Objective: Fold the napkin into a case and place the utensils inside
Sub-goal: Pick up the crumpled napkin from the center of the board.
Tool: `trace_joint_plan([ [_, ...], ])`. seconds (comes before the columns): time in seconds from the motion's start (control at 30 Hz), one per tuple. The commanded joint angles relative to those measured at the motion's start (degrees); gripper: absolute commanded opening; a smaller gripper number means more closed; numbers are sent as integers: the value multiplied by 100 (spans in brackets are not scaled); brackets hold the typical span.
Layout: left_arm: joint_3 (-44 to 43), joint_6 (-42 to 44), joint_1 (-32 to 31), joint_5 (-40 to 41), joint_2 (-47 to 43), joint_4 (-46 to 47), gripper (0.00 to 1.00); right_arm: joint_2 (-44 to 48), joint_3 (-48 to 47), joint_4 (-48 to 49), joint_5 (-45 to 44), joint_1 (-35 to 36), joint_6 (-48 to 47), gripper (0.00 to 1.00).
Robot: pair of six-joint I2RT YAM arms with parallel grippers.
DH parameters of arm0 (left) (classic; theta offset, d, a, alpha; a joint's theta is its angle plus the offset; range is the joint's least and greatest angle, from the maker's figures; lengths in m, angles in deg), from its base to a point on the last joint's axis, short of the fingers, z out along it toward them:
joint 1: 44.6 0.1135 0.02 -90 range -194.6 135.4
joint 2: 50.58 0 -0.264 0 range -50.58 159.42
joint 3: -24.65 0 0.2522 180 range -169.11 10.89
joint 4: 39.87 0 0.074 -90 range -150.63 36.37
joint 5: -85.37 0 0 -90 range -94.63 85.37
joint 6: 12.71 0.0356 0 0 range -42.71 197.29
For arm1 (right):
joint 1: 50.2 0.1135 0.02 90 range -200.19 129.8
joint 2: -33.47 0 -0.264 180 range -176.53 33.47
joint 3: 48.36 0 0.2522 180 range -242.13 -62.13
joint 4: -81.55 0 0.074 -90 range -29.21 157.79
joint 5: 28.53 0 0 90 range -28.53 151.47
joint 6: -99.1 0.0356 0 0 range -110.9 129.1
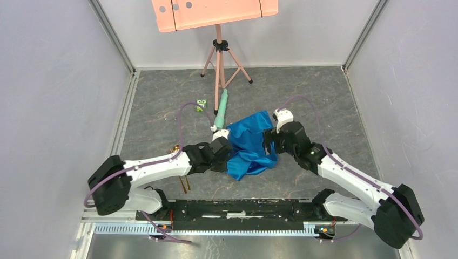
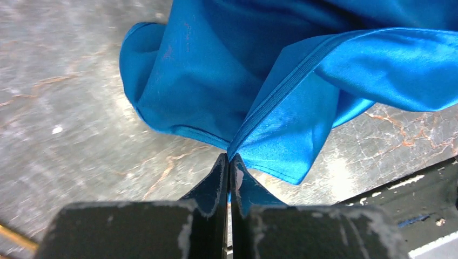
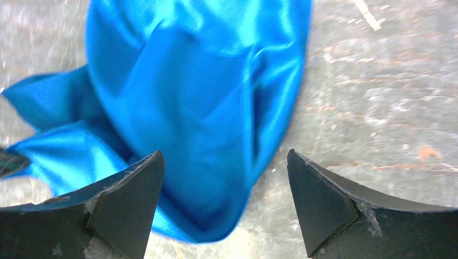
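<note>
The bright blue napkin (image 1: 249, 143) lies crumpled in the middle of the table. My left gripper (image 1: 226, 154) is at its left edge. In the left wrist view the gripper (image 2: 229, 157) is shut, pinching a hemmed fold of the napkin (image 2: 216, 81). My right gripper (image 1: 268, 141) is at the cloth's right side. In the right wrist view this gripper (image 3: 224, 162) stands wide open, and the napkin (image 3: 189, 108) lies loose below and between its fingers. The gold utensils (image 1: 184, 183) show only as short ends beside and under my left arm. No case shape is formed.
A pale green tube (image 1: 222, 108) and a small green toy (image 1: 201, 105) lie behind the napkin. A pink tripod (image 1: 219, 59) stands at the back. A black rail (image 1: 243, 208) runs along the near edge. White walls close in the left and right sides.
</note>
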State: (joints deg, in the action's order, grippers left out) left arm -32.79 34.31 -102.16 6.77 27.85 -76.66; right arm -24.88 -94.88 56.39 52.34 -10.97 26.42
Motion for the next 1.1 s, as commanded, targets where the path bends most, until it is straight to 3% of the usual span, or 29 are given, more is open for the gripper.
trace_joint_plan([
  [0.0,189,98,-13,732,-596,-585,2,-519,-815,-382,-195,-565,195,89],
  [0.13,429,193,-12,155,-676,-392,2,-1281,-1201,-455,545,-847,188,73],
  [0.3,699,97,-18,-249,-693,-72,2,-2020,-1300,-83,1191,-763,334,66],
  [0.53,778,153,-18,-256,-929,-69,2,-2588,-1270,446,385,-373,360,66],
  [0.63,772,190,-17,-220,-1009,-87,2,-2842,-1312,735,551,-359,512,53],
  [0.77,604,219,-18,71,-1153,-320,2,-2996,-1348,930,546,-339,693,32],
  [0.87,300,280,-19,625,-1380,-775,2,-2719,-1418,726,168,-397,643,2],
  [1.07,-863,1031,6,2031,-1823,-1377,2,-1301,-1757,-2,-343,-1363,462,0],
])
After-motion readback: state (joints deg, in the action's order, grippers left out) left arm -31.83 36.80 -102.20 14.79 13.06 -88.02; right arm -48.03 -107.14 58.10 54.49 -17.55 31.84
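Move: My left fingers already pinch the napkin's near left corner. From them the spoon lies some 18 cm left and 2 cm back, with the fork about 20 cm left and 3 cm back; the napkin's right edge is roughly 15 cm right and 11 cm ahead. My open right hand has that edge about 4 cm ahead, 3 cm left and 7 cm below, and the green tube about 16 cm ahead and 20 cm left. I reach forward about 5 cm with my right hand, then sink to the napkin's right edge, coming back and left and tipping down some 15 degrees, pinch it and start lifting forward and to the right. My left hand keeps its grip, pulls left, back and down towards the cutlery, then rises forward. ##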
